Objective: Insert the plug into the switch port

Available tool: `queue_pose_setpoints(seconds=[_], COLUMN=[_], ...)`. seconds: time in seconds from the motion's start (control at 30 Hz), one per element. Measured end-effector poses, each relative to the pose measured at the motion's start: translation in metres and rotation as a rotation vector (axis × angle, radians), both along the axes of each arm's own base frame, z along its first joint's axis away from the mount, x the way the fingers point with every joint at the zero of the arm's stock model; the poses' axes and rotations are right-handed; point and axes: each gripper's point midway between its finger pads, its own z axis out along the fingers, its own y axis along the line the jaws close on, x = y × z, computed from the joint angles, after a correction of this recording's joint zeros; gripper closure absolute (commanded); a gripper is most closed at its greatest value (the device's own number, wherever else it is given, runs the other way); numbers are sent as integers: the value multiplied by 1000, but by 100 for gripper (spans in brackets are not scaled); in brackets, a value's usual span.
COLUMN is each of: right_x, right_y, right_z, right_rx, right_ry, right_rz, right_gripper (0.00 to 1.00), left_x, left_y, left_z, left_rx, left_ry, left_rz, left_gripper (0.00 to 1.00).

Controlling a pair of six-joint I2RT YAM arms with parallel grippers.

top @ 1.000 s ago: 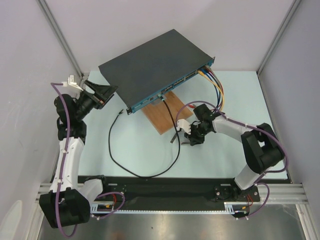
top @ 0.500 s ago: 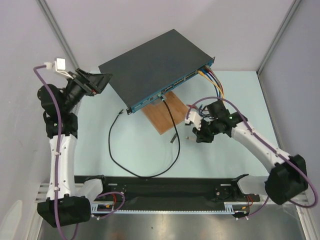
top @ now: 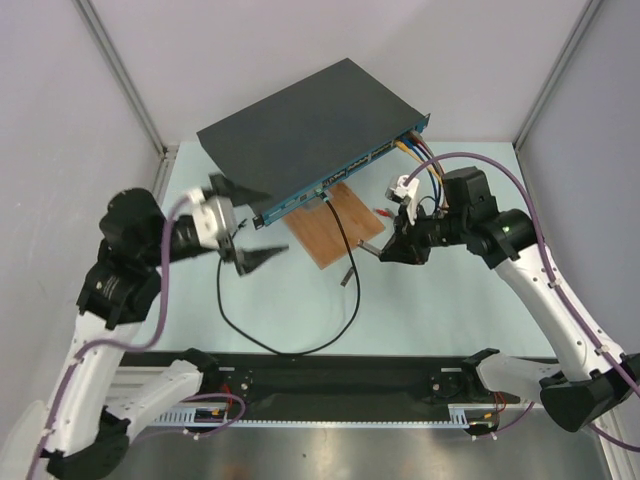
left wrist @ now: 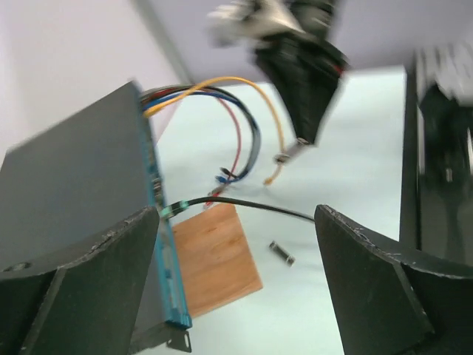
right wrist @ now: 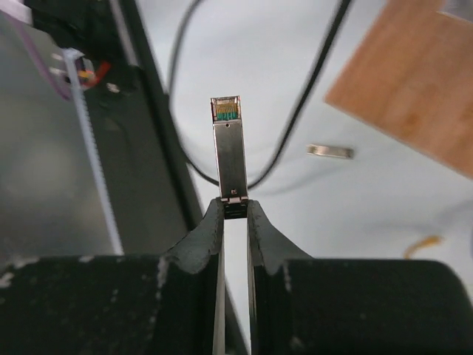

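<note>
The switch (top: pixel 300 125) is a flat black box lying at an angle at the back, its teal front face (top: pixel 345 168) turned toward me; in the left wrist view the switch (left wrist: pixel 74 177) fills the left side. My right gripper (top: pixel 388 250) hovers in front of that face, shut on the back end of a small metal plug (right wrist: pixel 230 148) that sticks straight out past its tips (right wrist: pixel 235 209). From the left wrist view the plug (left wrist: pixel 290 153) hangs off the table. My left gripper (top: pixel 245 225) stands wide open by the switch's left front corner, holding nothing (left wrist: pixel 236 222).
A brown wooden board (top: pixel 335 225) lies under the switch's front edge. A black cable (top: pixel 260 335) runs from a port and loops over the table. Coloured cables (top: pixel 435 175) leave the right ports. A loose metal module (top: pixel 346 275) lies on the table.
My left arm has swung from behind the switch's left end round to its front left corner. The right gripper has risen with the plug.
</note>
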Motion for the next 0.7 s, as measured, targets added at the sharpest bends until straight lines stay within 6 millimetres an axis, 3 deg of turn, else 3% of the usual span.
queue_pose_setpoints(seconds=[0.1,0.17,0.3,0.43,0.57,0.7], right_x=[-17,-29,-55,-67,-72,-79], right_y=[13,21,35,43,48,53], right_z=[7,8,2,4,7,6], right_rx=[74,106,134,159,176,174], right_ry=[102,162,284,357,391,420], right_rz=[32,66,144,196,223,250], right_gripper=[100,100,100,100,100,100], left_x=[-35,-45,-48,-47,-50,-54], left_y=[-18,-28,-49,-71,-84,-93], left_z=[-19,-34,-70,-104,-116,-116], left_rx=[119,192,348,480,532,533], left_ry=[-113,-159,-212,-246,-293,-357], left_rz=[-138,-199,-297,-372,-408,-421], left_gripper=[9,10,9,13,21,32])
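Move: Below and to the left gripper's right hangs the plug, already pinched in the right fingers: about 18 cm right, 16 cm down and 1 cm farther out. From the right hand, the left gripper it is being brought to is roughly 21 cm left, 15 cm higher and level fore and aft. Some 27 cm below the right hand on the table lie the spare plug, about 6 cm ahead and 3 left, and the wooden board, 18 ahead and 6 left. Swooping down about 12 cm and right 9 towards the held plug, after a quick 5 cm pull back, the left hand tips its fingers downward, swings clockwise and starts closing them from wide open. The right hand keeps its pinch and carries the plug back some 8 cm and left 5 to meet it, turning roughly 25 degrees. ##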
